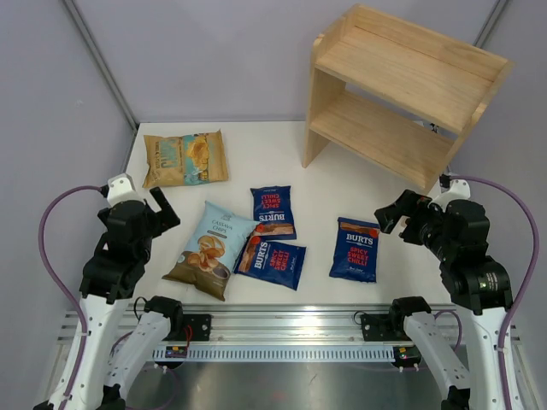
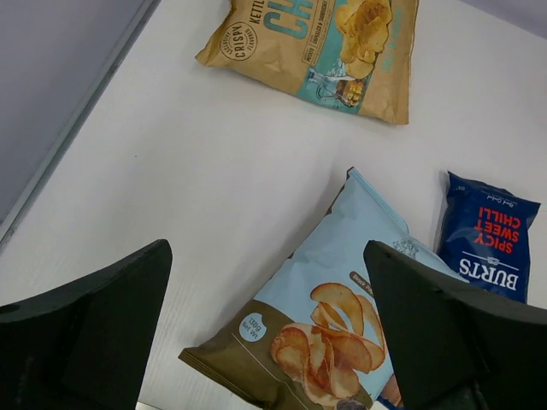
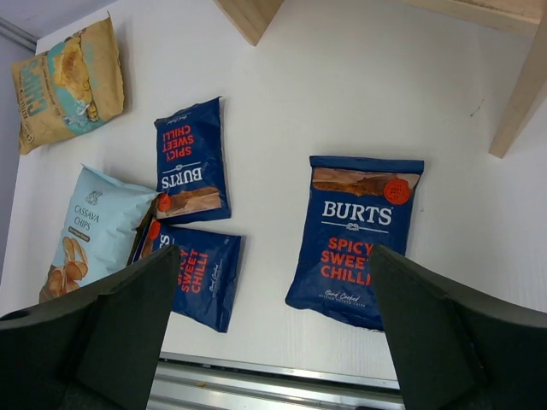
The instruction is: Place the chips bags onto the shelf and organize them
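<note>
Five chips bags lie flat on the white table. The tan-yellow bag (image 1: 185,158) (image 2: 320,47) is at the far left. The light blue Cassava bag (image 1: 209,249) (image 2: 342,316) lies near the front left. Two dark blue Burts bags (image 1: 273,212) (image 1: 271,263) lie in the middle, the nearer one touching the Cassava bag. A third Burts bag (image 1: 355,248) (image 3: 355,239) lies to the right. The wooden shelf (image 1: 402,94) stands at the back right with nothing on it. My left gripper (image 1: 162,209) (image 2: 265,256) is open above the Cassava bag's left side. My right gripper (image 1: 393,209) (image 3: 273,265) is open, raised beside the third Burts bag.
The shelf's front legs (image 3: 252,13) (image 3: 521,94) show at the top of the right wrist view. A metal rail (image 1: 282,329) runs along the table's near edge. Grey walls (image 1: 51,102) close in the left and back.
</note>
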{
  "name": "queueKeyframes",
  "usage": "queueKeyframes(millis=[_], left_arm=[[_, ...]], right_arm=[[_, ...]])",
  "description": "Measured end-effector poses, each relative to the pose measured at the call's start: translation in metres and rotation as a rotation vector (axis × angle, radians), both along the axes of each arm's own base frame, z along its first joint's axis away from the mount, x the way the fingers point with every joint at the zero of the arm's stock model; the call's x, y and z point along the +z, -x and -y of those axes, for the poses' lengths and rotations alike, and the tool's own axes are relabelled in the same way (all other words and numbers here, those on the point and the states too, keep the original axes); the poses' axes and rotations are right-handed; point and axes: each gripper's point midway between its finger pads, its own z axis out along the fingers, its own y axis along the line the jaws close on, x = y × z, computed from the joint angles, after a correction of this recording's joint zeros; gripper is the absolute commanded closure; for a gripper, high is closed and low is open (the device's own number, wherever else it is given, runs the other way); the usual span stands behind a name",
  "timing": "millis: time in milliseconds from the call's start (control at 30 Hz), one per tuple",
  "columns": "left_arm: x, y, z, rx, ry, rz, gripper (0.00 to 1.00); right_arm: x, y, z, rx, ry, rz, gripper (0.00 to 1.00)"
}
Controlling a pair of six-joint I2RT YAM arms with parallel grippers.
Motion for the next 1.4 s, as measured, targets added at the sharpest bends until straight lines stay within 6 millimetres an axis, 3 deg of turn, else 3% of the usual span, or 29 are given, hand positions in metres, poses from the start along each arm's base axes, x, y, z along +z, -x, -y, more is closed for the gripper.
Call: queueKeyframes(millis=[200, 500, 700, 800, 933, 1033, 1267, 1400], left_arm=[[0.006, -0.005, 0.004, 0.027, 0.061, 0.011, 0.01], [0.018, -0.031, 0.027, 0.112, 0.337, 0.081, 0.01], [0.012, -0.065, 0.012, 0.261, 0.491, 0.130, 0.01], [-0.009, -0.088, -0.009, 0.352, 0.561, 0.115, 0.01], [-0.052, -0.119, -0.040, 0.446, 0.636, 0.076, 0.01], [-0.084, -0.144, -0.050, 0.450, 0.697, 0.033, 0.01], [-0.157, -0.203, -0.057, 0.424, 0.786, -0.081, 0.01], [-0.183, -0.228, -0.056, 0.385, 0.808, -0.103, 0.01]], right_arm=[[0.002, 0.001, 0.004, -0.032, -0.008, 0.009, 0.00], [0.015, 0.004, 0.000, -0.021, -0.045, 0.065, 0.00], [0.017, 0.006, -0.014, 0.044, -0.091, 0.059, 0.01], [0.019, 0.007, -0.020, 0.069, -0.118, 0.060, 0.00], [0.022, 0.008, -0.028, 0.101, -0.153, 0.067, 0.00], [0.022, 0.011, -0.033, 0.122, -0.177, 0.070, 0.01], [0.024, 0.014, -0.042, 0.164, -0.216, 0.071, 0.00], [0.025, 0.014, -0.044, 0.181, -0.219, 0.071, 0.00]])
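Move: About 34 cm ahead of the left hand, 2 cm to its left and some 23 cm below, lies the brown kettle chips bag. The blue cassava bag lies roughly 2 cm ahead of this hand and 10 cm right, at a similar depth below; the far middle Burts bag is about 13 cm ahead and 28 cm right. From the right hand the kettle chips bag is about 37 cm ahead and 60 cm left, 26 cm lower. Reaching for the kettle chips bag, the left hand first eases forward and a little right and up, then sweeps forward and steeply down while curving left, some 23 cm out and 18 cm lower in all. The wrist rolls about 45 degrees, left side sinking, and swings somewhat counter-clockwise; fingers stay wide open, coming close to the bag's near-left corner. Meanwhile the open right hand drifts about 4 cm left, rising slightly. ##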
